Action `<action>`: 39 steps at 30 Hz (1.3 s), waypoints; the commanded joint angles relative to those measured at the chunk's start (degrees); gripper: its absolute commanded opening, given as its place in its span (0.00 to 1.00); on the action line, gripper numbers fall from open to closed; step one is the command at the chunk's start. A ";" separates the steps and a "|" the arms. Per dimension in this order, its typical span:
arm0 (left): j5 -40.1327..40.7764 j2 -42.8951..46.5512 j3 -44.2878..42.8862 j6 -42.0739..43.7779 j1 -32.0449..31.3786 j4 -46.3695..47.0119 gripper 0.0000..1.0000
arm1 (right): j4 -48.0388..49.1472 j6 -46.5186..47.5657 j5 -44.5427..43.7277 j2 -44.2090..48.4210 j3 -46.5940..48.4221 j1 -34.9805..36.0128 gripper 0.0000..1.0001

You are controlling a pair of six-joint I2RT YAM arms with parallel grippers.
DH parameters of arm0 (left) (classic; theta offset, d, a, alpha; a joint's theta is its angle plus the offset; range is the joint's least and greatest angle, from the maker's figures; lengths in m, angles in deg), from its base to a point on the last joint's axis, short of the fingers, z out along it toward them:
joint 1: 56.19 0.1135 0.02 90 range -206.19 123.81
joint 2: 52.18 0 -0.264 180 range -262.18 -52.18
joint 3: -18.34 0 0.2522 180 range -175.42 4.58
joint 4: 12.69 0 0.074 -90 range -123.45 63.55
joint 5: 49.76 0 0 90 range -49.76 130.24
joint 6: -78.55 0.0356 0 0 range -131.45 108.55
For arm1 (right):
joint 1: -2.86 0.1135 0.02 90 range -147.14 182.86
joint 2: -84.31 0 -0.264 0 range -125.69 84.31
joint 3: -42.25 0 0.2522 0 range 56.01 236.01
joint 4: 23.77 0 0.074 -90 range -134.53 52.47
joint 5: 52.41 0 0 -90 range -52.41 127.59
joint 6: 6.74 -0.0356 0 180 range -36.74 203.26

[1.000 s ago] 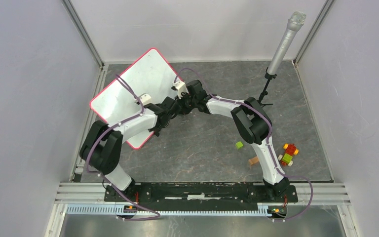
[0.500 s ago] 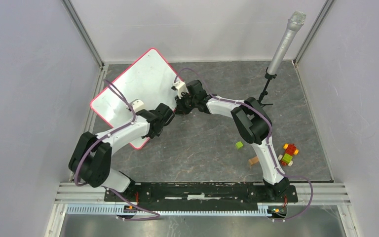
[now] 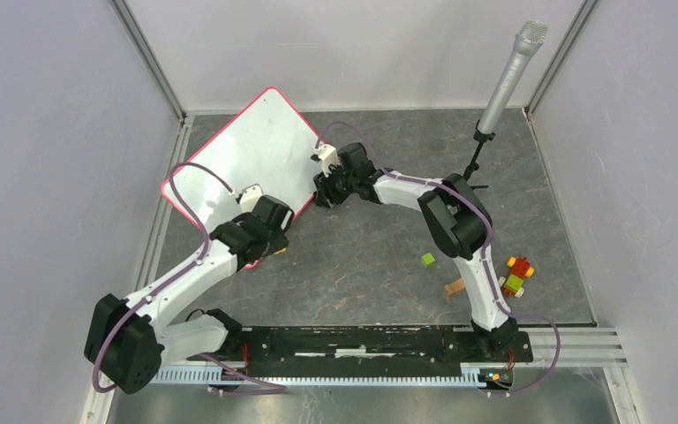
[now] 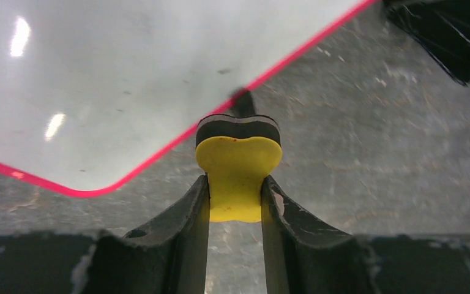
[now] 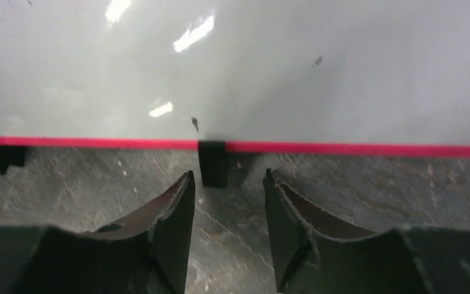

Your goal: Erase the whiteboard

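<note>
The whiteboard lies tilted at the back left of the table, white with a red-pink rim, and no writing shows on it. My left gripper is at the board's near corner, shut on a yellow eraser with a black felt face. The felt sits just off the board's rim, over the grey table. My right gripper stands open at the board's right edge, its fingers either side of a black edge clip without touching it. The board fills the upper half of the right wrist view.
A microphone on a stand rises at the back right. A green block, a wooden block and a cluster of coloured toy bricks lie at the right. Enclosure walls stand on three sides.
My right gripper has opened and let go of the board's edge. My left arm has drawn back toward the near side, carrying the eraser off the board to its near corner.
</note>
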 commanded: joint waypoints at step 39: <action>-13.97 1.45 2.54 11.54 -18.27 20.90 1.00 | 4.11 5.42 -15.34 43.77 -34.23 -6.29 0.98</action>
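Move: The left hand still grips the yellow eraser above the whiteboard's near-right edge; the bare table where it will be set down is about 13 cm right, 6 cm back and 7 cm below. From this hand, the whiteboard's middle is roughly 20 cm ahead and 8 cm left, the green block some 41 cm right and 2 cm back. From the right hand, that spot is about 20 cm back and 2 cm right, the upper board clip about 2 cm left and 1 cm ahead. Setting the eraser on the table, the left hand swings about 14 cm right and some 6 cm back while sinking, turning roughly 30 degrees clockwise; its fingers then open wide and it lifts a few centimetres clear. The right hand, its fingers opening further, draws away from the board edge, about 14 cm right and 10 cm up in all. ##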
